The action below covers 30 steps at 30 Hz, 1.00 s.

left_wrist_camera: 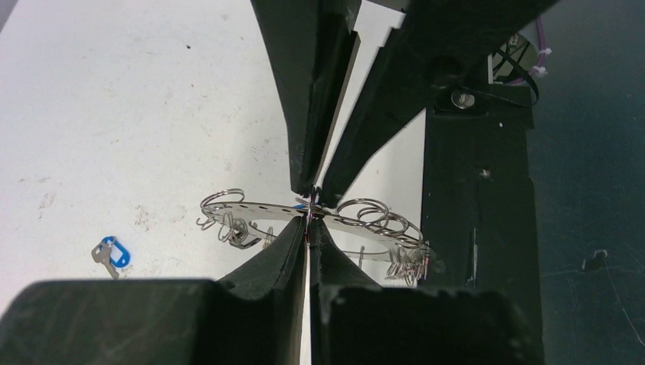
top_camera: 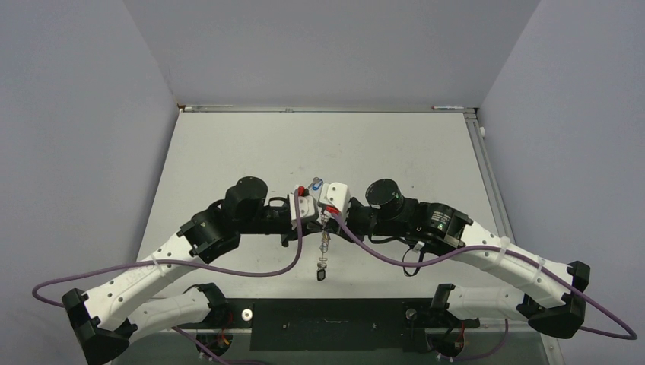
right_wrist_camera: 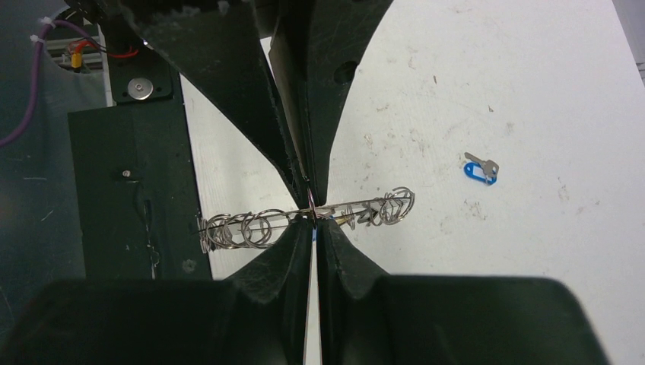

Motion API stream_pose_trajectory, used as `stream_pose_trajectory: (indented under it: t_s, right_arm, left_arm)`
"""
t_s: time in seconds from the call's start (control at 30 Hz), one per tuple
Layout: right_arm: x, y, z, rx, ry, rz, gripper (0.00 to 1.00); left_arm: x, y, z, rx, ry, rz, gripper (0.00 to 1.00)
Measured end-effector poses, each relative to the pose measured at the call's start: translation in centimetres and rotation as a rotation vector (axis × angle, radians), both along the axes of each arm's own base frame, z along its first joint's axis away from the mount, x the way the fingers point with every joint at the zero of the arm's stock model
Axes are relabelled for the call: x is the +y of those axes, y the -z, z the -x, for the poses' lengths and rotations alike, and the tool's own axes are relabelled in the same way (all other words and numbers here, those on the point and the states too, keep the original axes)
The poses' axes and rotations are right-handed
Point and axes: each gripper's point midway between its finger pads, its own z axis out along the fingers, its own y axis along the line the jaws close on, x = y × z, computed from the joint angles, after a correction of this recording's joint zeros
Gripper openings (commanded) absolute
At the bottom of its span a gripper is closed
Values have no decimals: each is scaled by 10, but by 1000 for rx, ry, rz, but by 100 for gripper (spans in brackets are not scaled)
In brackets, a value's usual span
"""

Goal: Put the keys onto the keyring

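Observation:
The keyring is a thin silvery hoop carrying several small wire rings, held up off the white table between both arms. My left gripper is shut on its band from one side. My right gripper is shut on the same spot from the opposite side. In the top view the keyring hangs edge-on below the two meeting grippers, with a small dark key at its low end. A loose blue-headed key lies on the table apart from the hoop; the same blue-headed key shows in the right wrist view.
A black mounting plate runs along the table's near edge, under part of the hoop in the wrist views. Purple cables loop off both arms. Grey walls close the table on three sides.

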Motion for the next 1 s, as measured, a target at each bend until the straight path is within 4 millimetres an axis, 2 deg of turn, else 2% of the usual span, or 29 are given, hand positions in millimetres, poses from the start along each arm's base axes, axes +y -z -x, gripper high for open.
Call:
stream_pose_trajectory:
  t_s: [0.1, 0.2, 0.3, 0.43, 0.57, 0.63, 0.73, 0.9, 1.0]
  right_arm:
    - [5, -9, 0, -16, 6, -49, 41]
    - [1, -32, 0, -62, 25, -153, 51]
    - [-15, -65, 5, -126, 47, -294, 52]
    - [-35, -107, 12, -199, 68, -467, 52]
    - [-45, -128, 13, -239, 92, -561, 51]
    - [-44, -127, 6, -245, 126, -581, 51]
    - [-45, -112, -11, -244, 220, -571, 52]
    - [-48, -88, -60, -206, 528, -540, 60]
    - [-46, -66, -86, -173, 692, -497, 62]
  left_arm:
    - [1, 7, -1, -12, -17, 30, 0]
    - [4, 12, 1, -9, -38, 71, 0]
    - [4, 7, 3, -12, -52, 142, 0]
    - [3, -12, 5, -27, -64, 272, 0]
    - [5, -28, 8, -28, -72, 376, 0]
    - [7, -35, 8, -28, -77, 413, 0]
    - [11, -43, 6, -35, -96, 441, 0]
    - [29, -44, -2, -70, -176, 430, 0]
    - [44, -45, -6, -107, -239, 425, 0]
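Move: The loose key with the blue tag lies flat on the table, about 23 cm ahead of the right hand, 3 cm to its left and 26 cm below. The steel keyring is pinched between the two nearly touching pairs of fingertips, its middle about 2 cm back from the right hand, level sideways and 2 cm below. From the left hand the loose key is about 23 cm ahead, 2 cm left and 26 cm below. Open the right gripper to let go of the small ring, lift it about 12 cm while drawing off some 4 cm to the right, then swing it forward about 10 cm and down again, turning the fingers clockwise and tipping them up to face the loose key. Keep the left gripper shut on the keyring, raise it about 4 cm, tip its fingers up some 25 degrees, then draw it left. ##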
